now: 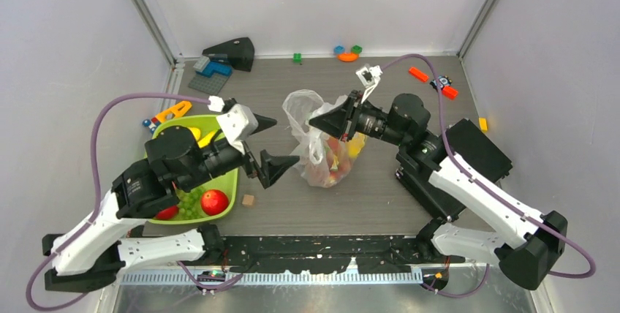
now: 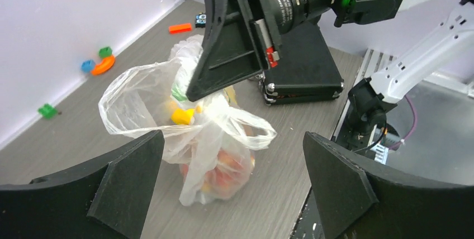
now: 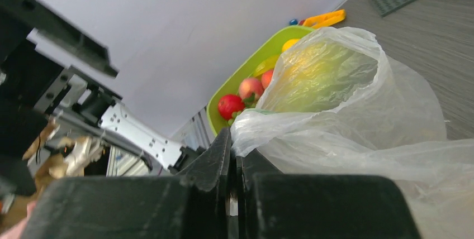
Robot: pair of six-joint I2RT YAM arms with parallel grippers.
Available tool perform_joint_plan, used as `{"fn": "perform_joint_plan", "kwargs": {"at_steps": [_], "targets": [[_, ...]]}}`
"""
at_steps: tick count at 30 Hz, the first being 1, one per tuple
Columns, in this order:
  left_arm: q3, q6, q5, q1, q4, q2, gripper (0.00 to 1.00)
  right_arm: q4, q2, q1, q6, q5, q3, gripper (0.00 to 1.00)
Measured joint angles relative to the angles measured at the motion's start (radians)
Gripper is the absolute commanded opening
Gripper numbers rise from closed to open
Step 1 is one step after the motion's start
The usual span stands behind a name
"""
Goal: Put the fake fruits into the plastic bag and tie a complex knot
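The plastic bag (image 1: 319, 153) stands mid-table with fake fruits (image 1: 338, 161) inside, red and orange through the film (image 2: 223, 172). My right gripper (image 1: 316, 120) is shut on the bag's upper film, pinched between its fingertips (image 3: 235, 138). One handle loop (image 2: 114, 110) stands open to the left and another (image 2: 258, 134) droops right. Whether the loops form a knot I cannot tell. My left gripper (image 1: 281, 143) is open just left of the bag, touching nothing (image 2: 233, 135). More fruits lie in the lime-green tray (image 1: 227, 194): a red apple (image 1: 214, 201) and green grapes (image 1: 190, 203).
A small brown cube (image 1: 248, 200) lies beside the tray. Toy bricks are scattered along the back wall (image 1: 348, 53) and back right (image 1: 418, 74). A black case (image 1: 468, 153) sits under the right arm. A grey baseplate (image 1: 208, 79) lies back left.
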Motion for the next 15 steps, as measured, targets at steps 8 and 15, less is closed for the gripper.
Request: {"fn": "perform_joint_plan", "kwargs": {"at_steps": [8,15], "targets": [[-0.101,-0.191,0.179,0.205,0.047,-0.029,0.99,0.124,0.052,-0.018,-0.121,-0.299,-0.064,0.05],[-0.301,-0.41,0.323,0.306,0.206,-0.018,0.98,0.418,0.06,-0.029,-0.077,-0.422,-0.274,0.05]]}}
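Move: About 10 cm ahead, 8 cm to the right and 5 cm below the left hand is the bag's gathered top, still pinched in the right fingertips. From the left hand, its open mouth lies some 12 cm ahead, 4 right and 6 below, and its fruit-filled bottom roughly 12 ahead, 12 right and 22 below. The right hand has the open left gripper about 10 cm back, 8 to its left and 4 above. Sinking about 7 cm and reaching some 3 cm forward, the left hand closes in on the bag's gathered top, fingers wide open and tipping down about 25 degrees. The right hand keeps its pinch and draws that top back and down towards the left gripper, turning roughly 20 degrees counter-clockwise. ##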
